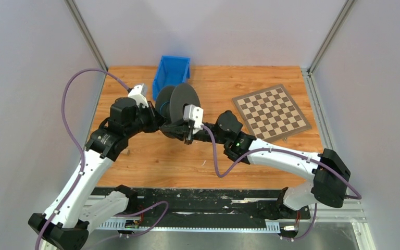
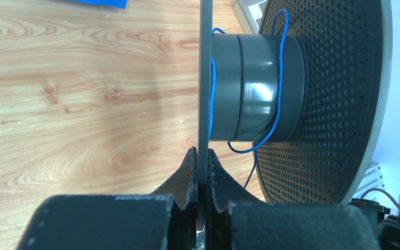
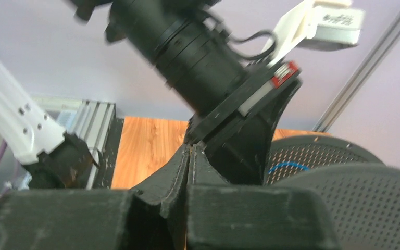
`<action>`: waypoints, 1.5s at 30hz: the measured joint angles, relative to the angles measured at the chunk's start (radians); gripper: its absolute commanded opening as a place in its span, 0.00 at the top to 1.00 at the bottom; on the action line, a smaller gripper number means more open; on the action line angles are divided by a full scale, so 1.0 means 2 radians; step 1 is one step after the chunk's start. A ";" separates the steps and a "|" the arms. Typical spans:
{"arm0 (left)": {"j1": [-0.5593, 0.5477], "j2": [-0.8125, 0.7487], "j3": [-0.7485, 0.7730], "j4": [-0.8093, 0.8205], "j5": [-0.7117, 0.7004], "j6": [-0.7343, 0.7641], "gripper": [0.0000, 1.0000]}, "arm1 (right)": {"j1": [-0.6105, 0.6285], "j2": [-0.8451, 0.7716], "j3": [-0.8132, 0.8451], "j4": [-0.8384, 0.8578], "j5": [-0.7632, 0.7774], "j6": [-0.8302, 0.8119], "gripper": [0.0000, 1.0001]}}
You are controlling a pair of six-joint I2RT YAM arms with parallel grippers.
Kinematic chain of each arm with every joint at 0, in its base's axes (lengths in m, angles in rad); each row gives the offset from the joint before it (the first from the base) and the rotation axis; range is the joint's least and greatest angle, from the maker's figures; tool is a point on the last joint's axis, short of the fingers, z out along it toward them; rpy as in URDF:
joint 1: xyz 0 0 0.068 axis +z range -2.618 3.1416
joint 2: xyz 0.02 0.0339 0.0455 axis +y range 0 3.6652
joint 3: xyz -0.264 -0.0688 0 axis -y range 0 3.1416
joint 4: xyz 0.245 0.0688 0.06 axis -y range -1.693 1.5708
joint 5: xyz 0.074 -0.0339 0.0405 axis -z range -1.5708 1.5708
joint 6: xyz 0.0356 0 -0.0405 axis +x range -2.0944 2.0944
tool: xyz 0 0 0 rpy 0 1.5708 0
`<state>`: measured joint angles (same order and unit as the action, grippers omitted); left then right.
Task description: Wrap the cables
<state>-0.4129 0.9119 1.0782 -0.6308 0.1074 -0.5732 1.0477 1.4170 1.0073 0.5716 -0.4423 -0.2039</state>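
Observation:
A black spool [image 1: 181, 102] is held on edge in the air over the middle of the table. My left gripper [image 1: 157, 117] is shut on its thin near flange [image 2: 204, 94]; in the left wrist view the gripper [image 2: 203, 159] pinches that flange edge-on. The cable [image 2: 279, 78], a thin blue wire, lies in loose loops around the grey hub [image 2: 255, 88], beside the perforated far flange [image 2: 338, 104]. My right gripper [image 1: 174, 130] sits just below the spool, next to the left gripper. Its jaws [image 3: 190, 156] are pressed together, with no wire visible between them. A bit of the cable [image 3: 286, 165] shows between the flanges.
A blue bin [image 1: 173, 73] stands right behind the spool at the table's far edge. A chessboard [image 1: 271, 112] lies at the right. The left arm's wrist [image 3: 198, 52] hangs close in front of my right gripper. Grey walls enclose both sides.

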 measured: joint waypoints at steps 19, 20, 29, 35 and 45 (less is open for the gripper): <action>-0.058 -0.074 -0.132 0.083 -0.075 0.111 1.00 | -0.070 0.042 0.089 -0.093 0.122 0.272 1.00; -0.059 -0.085 -0.141 0.094 -0.075 0.120 1.00 | -0.078 0.045 0.092 -0.101 0.121 0.290 1.00; -0.059 -0.118 -0.178 0.145 -0.056 0.215 1.00 | -0.130 0.049 0.096 -0.116 0.102 0.412 1.00; -0.059 -0.141 -0.190 0.164 -0.037 0.270 1.00 | -0.160 0.040 0.078 -0.115 0.088 0.460 1.00; -0.059 -0.178 -0.222 0.196 0.001 0.286 1.00 | -0.218 0.035 0.014 -0.078 0.013 0.552 1.00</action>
<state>-0.5308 0.5564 0.6342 -0.2386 0.1085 -0.0017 0.6121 1.4879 1.0348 0.4164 -0.4160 0.9009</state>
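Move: The spool, held by the rim of its left flange in the left hand, has its hub about 5 cm ahead of the left hand, 5 cm to its right and 3 cm lower. From the right hand, which has the cable end, the hub lies some 10 cm forward, 4 cm to the right and 6 cm below. The blue bin stands roughly 21 cm beyond the spool, 5 cm left of it and 22 cm below it. Forward, after a small rise, the right hand carries the cable from the near side of the spool over to its far side, about 15 cm, drawing off to the right and then sinking, its shut wrist rolling strongly. Meanwhile the left hand keeps its pinch on the flange, lowers the spool 5 cm, then eases up and back, tilting its fingers up some 30 degrees and turning clockwise. ##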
